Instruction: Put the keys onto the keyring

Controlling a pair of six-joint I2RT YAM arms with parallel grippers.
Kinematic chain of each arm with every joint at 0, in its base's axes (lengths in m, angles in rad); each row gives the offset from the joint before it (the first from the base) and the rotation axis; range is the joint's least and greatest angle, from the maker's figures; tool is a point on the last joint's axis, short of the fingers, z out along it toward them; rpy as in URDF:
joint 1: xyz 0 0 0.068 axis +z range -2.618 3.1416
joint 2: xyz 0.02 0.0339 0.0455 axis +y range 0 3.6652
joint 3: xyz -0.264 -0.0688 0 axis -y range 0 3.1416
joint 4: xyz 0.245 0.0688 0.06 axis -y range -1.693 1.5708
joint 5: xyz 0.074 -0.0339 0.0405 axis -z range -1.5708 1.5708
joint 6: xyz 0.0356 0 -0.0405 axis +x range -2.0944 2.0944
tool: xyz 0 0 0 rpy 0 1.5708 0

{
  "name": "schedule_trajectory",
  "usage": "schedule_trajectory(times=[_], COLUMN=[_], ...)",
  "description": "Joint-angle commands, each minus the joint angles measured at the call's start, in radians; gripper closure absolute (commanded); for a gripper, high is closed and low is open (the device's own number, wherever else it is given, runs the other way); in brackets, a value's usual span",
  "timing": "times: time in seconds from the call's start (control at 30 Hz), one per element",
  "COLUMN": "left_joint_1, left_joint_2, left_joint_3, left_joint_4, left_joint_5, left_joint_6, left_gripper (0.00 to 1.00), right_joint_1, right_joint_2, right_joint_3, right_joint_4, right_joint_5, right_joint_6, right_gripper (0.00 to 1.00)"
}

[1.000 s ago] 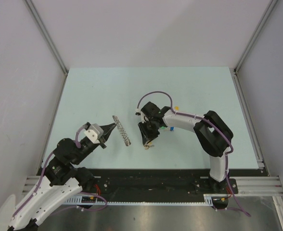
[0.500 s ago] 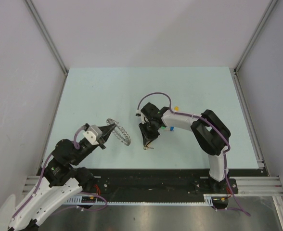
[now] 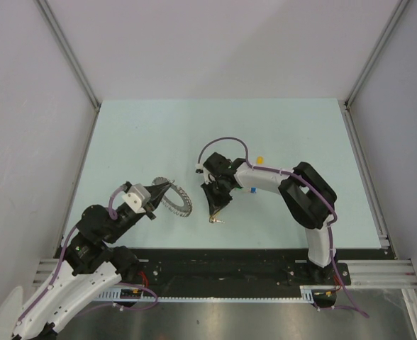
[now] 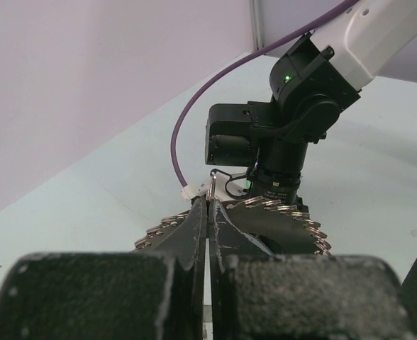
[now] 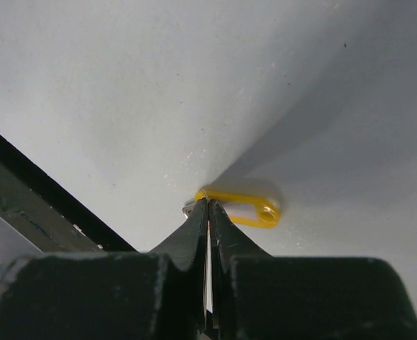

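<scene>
My left gripper (image 3: pixel 167 188) is shut on the keyring (image 3: pixel 178 201), a large silver coiled ring held well above the table at centre left. In the left wrist view the closed fingertips (image 4: pixel 210 202) pinch a thin wire of the keyring (image 4: pixel 297 214), whose beaded rim spreads to either side. My right gripper (image 3: pixel 213 214) points down at the table, right of the ring. In the right wrist view its tips (image 5: pixel 208 204) are shut on one end of a yellow-headed key (image 5: pixel 245 210), close to the table surface. That key (image 3: pixel 215 221) shows small below the gripper in the top view.
More keys lie by the right arm: a yellow one (image 3: pixel 259 160) behind it, and green (image 3: pixel 239 188) and blue (image 3: pixel 253 190) ones partly hidden under it. The black rail at the table's front edge (image 5: pixel 45 205) runs close to the held key. The right wrist (image 4: pixel 293 120) faces the table.
The right gripper has closed onto the yellow key and shifted slightly toward the ring. The left gripper has turned the keyring from edge-on to showing its open centre.
</scene>
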Motion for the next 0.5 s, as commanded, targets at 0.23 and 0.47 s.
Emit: schedule_trajectory(times=[0.23, 0.47], left_joint_1=[0.009, 0.011], left_joint_2=[-0.006, 0.005], left_joint_3=[0.004, 0.000], left_joint_4=[0.061, 0.078], left_joint_5=[0.045, 0.090], left_joint_6=[0.000, -0.009], left_gripper=[1.00, 1.00], right_joint_1=[0.050, 0.084], right_joint_2=[-0.112, -0.304], right_joint_3=[0.032, -0.065], right_joint_4=[-0.025, 0.088], right_joint_5=[0.159, 0.262], right_joint_6=[-0.145, -0.243], right_gripper=[1.00, 1.00])
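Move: My right hand is at the table with its fingertips all but shut on the near end of the yellow key's tag; the key's middle lies about 1 cm ahead and 1 cm right. The keyring my left hand holds is roughly 22 cm above my right hand, 10 cm to its left and 6 cm back. The blue key lies some 11 cm ahead and 13 cm right of my right hand. From my left hand, the keyring's middle is about 1 cm ahead, 2 cm right and 3 cm below. I finish squeezing the yellow tag's end shut, hold my right hand low for a moment, then lift it straight up about 5 cm, quickening, with barely a centimetre of forward drift. As it rises, the wrist tips so the fingertips swing forward some 20 degrees and turns slightly counter-clockwise. My left hand keeps its pinch on the keyring, nearly still. ##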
